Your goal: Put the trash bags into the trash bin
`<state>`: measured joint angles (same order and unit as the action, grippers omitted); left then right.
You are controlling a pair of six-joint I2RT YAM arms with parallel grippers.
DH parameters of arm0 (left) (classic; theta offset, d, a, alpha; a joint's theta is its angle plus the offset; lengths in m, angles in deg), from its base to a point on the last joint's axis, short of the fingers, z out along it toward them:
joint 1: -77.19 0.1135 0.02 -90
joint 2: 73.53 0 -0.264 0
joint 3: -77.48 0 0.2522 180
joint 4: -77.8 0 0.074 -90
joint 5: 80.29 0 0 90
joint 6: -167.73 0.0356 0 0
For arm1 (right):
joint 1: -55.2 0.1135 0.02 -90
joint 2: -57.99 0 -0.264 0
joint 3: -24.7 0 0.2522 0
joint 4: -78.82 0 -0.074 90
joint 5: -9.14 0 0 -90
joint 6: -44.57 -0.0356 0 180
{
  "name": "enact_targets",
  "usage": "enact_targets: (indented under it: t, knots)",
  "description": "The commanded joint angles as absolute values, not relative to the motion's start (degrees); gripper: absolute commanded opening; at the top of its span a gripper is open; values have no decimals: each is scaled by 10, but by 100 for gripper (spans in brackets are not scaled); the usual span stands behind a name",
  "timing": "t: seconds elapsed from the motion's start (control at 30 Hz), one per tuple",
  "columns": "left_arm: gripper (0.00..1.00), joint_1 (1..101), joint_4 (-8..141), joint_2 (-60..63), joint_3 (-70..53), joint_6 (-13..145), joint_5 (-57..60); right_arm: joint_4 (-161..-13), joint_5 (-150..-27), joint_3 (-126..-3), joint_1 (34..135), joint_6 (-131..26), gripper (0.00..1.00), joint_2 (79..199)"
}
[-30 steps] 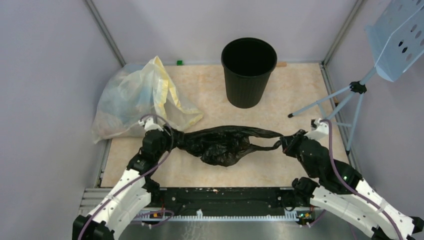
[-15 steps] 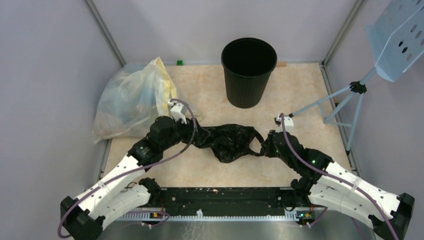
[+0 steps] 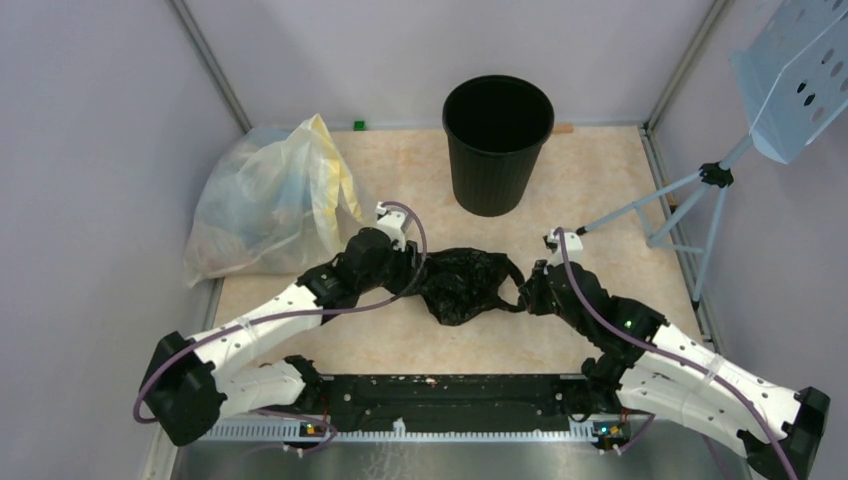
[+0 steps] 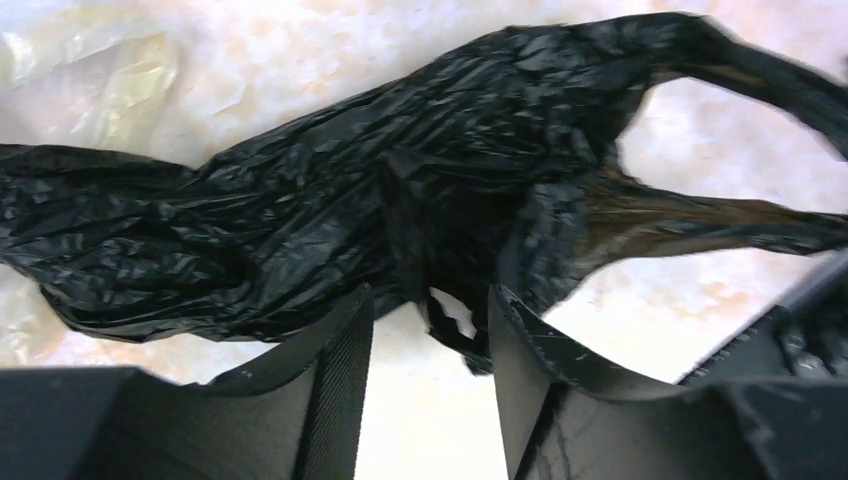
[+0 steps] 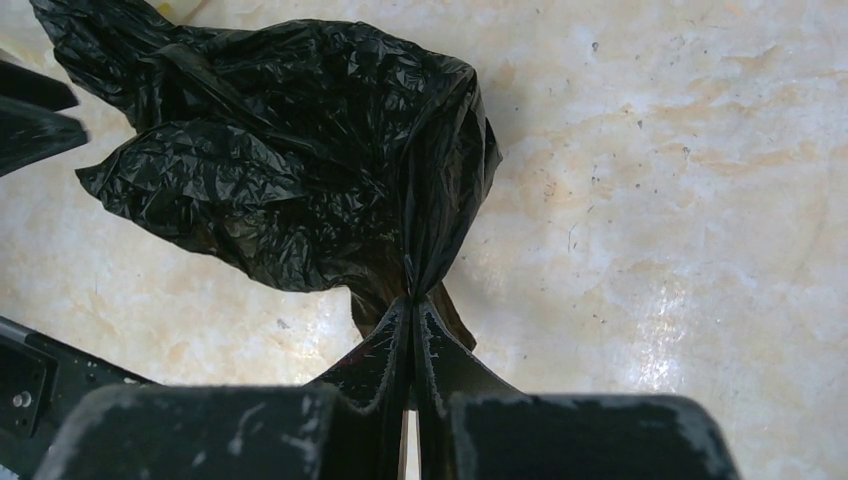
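Note:
The black crinkly trash bag (image 3: 462, 285) lies bunched on the marble-patterned table between my two arms, in front of the trash bin (image 3: 497, 145), which stands upright at the back centre. My left gripper (image 3: 412, 268) is at the bag's left side. In the left wrist view the gripper (image 4: 430, 295) is open, with the bag (image 4: 400, 190) just past its fingertips and a thin strand hanging into the gap. My right gripper (image 3: 527, 290) is shut on a pinched fold at the bag's right end, and the right wrist view shows that grip (image 5: 412, 300) on the bag (image 5: 290, 170).
A large translucent pale-yellow bag (image 3: 265, 200) with stuff inside sits at the back left, close to my left arm. At the right a tripod stand (image 3: 700, 190) carries a pale blue perforated plate (image 3: 800, 75). A small green block (image 3: 358, 125) lies by the back wall.
My left gripper has moved right, still open, at the bag's left side. My right gripper has moved left with its end, so the bag is bunched shorter.

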<state>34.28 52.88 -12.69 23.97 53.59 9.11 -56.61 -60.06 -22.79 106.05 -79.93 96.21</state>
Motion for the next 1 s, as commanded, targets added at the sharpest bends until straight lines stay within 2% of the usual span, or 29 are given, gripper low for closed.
enact_targets:
  t: [0.0,0.13,0.23,0.37,0.53,0.63,0.7,0.77,0.97]
  knots:
    - [50,342,556,-78,205,512,159,-580,-599,-248,1060,-789,0,948]
    - [52,342,568,-46,190,523,159,-574,-595,-249,1060,-789,0,938]
    - [60,342,599,-29,191,526,140,-571,-595,-249,1060,-791,0,936]
    - [59,343,603,20,179,519,161,-567,-595,-247,1060,-797,0,936]
    - [45,349,599,83,166,501,195,-542,-555,-254,1060,-831,0,932]
    - [18,368,583,83,156,486,202,-494,-473,-268,1060,-882,0,923]
    - [5,384,567,58,157,473,225,-445,-414,-281,1060,-925,0,910]
    - [0,406,541,17,164,459,253,-380,-354,-294,1060,-990,0,890]
    - [0,507,475,-166,215,417,262,-285,-253,-308,1060,-1093,0,793]
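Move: My right hand still pinches the black trash bag's strap; the bag's bunched middle lies about 4 cm ahead, 12 cm to its left and some 6 cm lower. From my open left hand that middle is roughly 9 cm to the right, 2 cm ahead and 6 cm down. The trash bin stands about 22 cm ahead and 14 cm to the right of my left hand, and the big white bag about 13 cm ahead and 28 cm to its left. I reach my left hand down about 7 cm and forward 5 over the black bag's far left part, shut my fingers on the film, then lift some 6 cm while swinging left and still forward. As it closes and lifts, my right hand, keeping its pinch on the strap, draws about 9 cm to the right and a little up, turning some 30 degrees clockwise. ##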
